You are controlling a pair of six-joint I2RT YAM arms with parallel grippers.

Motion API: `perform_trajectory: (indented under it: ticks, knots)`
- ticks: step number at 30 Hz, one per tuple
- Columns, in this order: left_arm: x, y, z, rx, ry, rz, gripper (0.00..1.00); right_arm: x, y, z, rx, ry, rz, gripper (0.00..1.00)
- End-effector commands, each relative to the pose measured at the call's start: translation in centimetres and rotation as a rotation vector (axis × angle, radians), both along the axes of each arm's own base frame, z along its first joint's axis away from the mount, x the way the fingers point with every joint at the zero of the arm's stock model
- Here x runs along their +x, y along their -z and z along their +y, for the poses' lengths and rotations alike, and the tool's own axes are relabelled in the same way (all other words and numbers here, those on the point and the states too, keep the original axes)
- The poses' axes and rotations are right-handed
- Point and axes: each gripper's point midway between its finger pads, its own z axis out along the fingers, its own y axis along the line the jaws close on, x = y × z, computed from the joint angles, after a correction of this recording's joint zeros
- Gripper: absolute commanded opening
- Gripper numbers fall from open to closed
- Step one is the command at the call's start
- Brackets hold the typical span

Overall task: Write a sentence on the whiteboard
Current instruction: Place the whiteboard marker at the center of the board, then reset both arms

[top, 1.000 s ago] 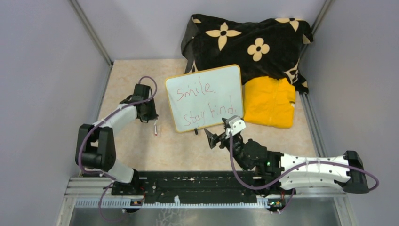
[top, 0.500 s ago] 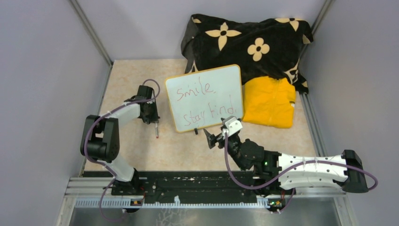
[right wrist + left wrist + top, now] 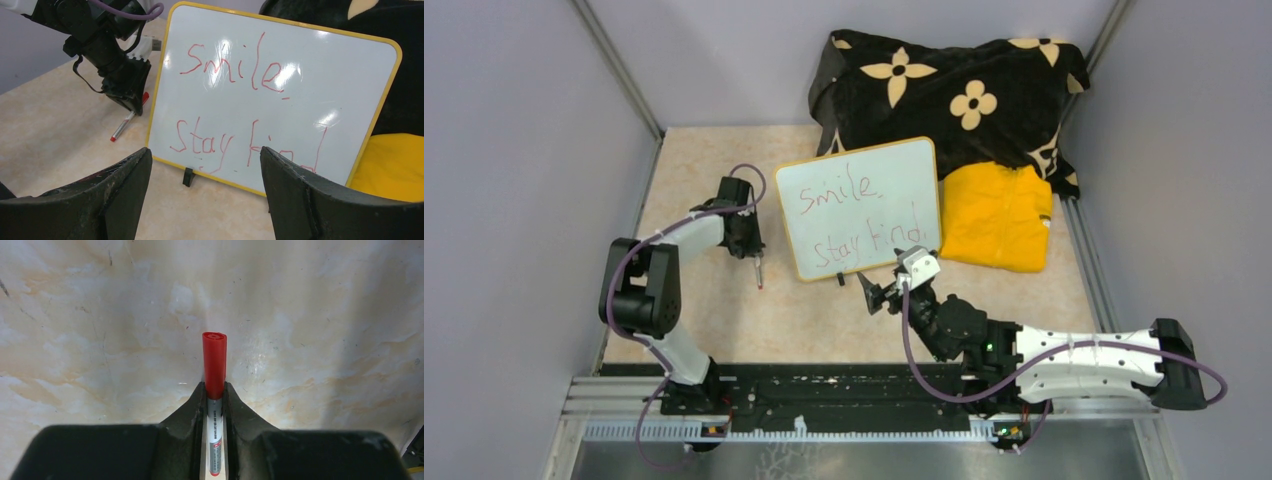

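Note:
The whiteboard (image 3: 859,205) stands tilted back at mid-table, yellow-framed, on small black feet. The red sentence (image 3: 836,192) reads "smile" over "stay kind" and shows large in the right wrist view (image 3: 235,65). A slim red-and-white marker (image 3: 758,272) lies on the table left of the board. My left gripper (image 3: 752,252) is down over its capped end. In the left wrist view the red cap (image 3: 214,360) pokes out between the fingertips of this gripper (image 3: 214,385), which hug it closely; whether they still pinch it does not show. My right gripper (image 3: 205,150) hangs open and empty before the board's lower edge.
A black blanket with cream flowers (image 3: 954,90) is heaped behind the board. A folded yellow garment (image 3: 996,215) lies to its right. Grey walls close in both sides. The arms' black mounting rail (image 3: 844,390) runs along the near edge.
My left gripper has come down slightly toward the table with the marker under it. The right gripper has barely moved.

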Motion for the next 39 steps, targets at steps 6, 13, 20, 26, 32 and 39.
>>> perform_trajectory:
  ticks: [6, 13, 20, 26, 32, 39]
  knots:
    - [-1.0, 2.0, 0.6, 0.024, 0.007, 0.071, 0.22, 0.2, -3.2, -0.8, 0.113, 0.017, -0.009, 0.78]
    - [-1.1, 2.1, 0.4, 0.017, 0.014, 0.081, 0.28, 0.2, -2.9, -1.0, 0.117, 0.019, 0.0, 0.77]
    - [-1.1, 2.1, 0.3, 0.014, 0.015, 0.083, 0.32, 0.1, -3.0, -1.1, 0.127, 0.02, 0.007, 0.77]
    - [-1.0, 1.7, 0.2, 0.002, 0.013, 0.067, 0.39, 0.1, -3.0, -1.3, 0.128, 0.022, 0.009, 0.77]
    - [-0.6, -0.3, 1.0, 0.028, -0.046, -0.006, 0.54, 0.1, -3.5, -1.3, 0.129, 0.018, 0.01, 0.78]
    - [0.0, -5.7, 2.5, 0.046, -0.15, -0.205, 0.84, -0.1, -4.3, -0.8, 0.126, -0.001, 0.006, 0.79]
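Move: The left gripper still has the marker between its fingertips near the cap, down at the table. The marker's middle lies about 3 cm back, straight in line and about 1 cm lower. The whiteboard's centre is some 27 cm to the right and 11 cm ahead, and the black foot on its near edge 23 cm right and 8 cm back. From the right hand the marker lies roughly 14 cm ahead, 36 cm left and 26 cm below. Hold the left gripper low over the table and spread its fingers, slowly at first and then quickly until they're wide, to let go of the marker. Only as they open wide, raise the hand about 2 cm off it, easing a centimetre or so back and left. ##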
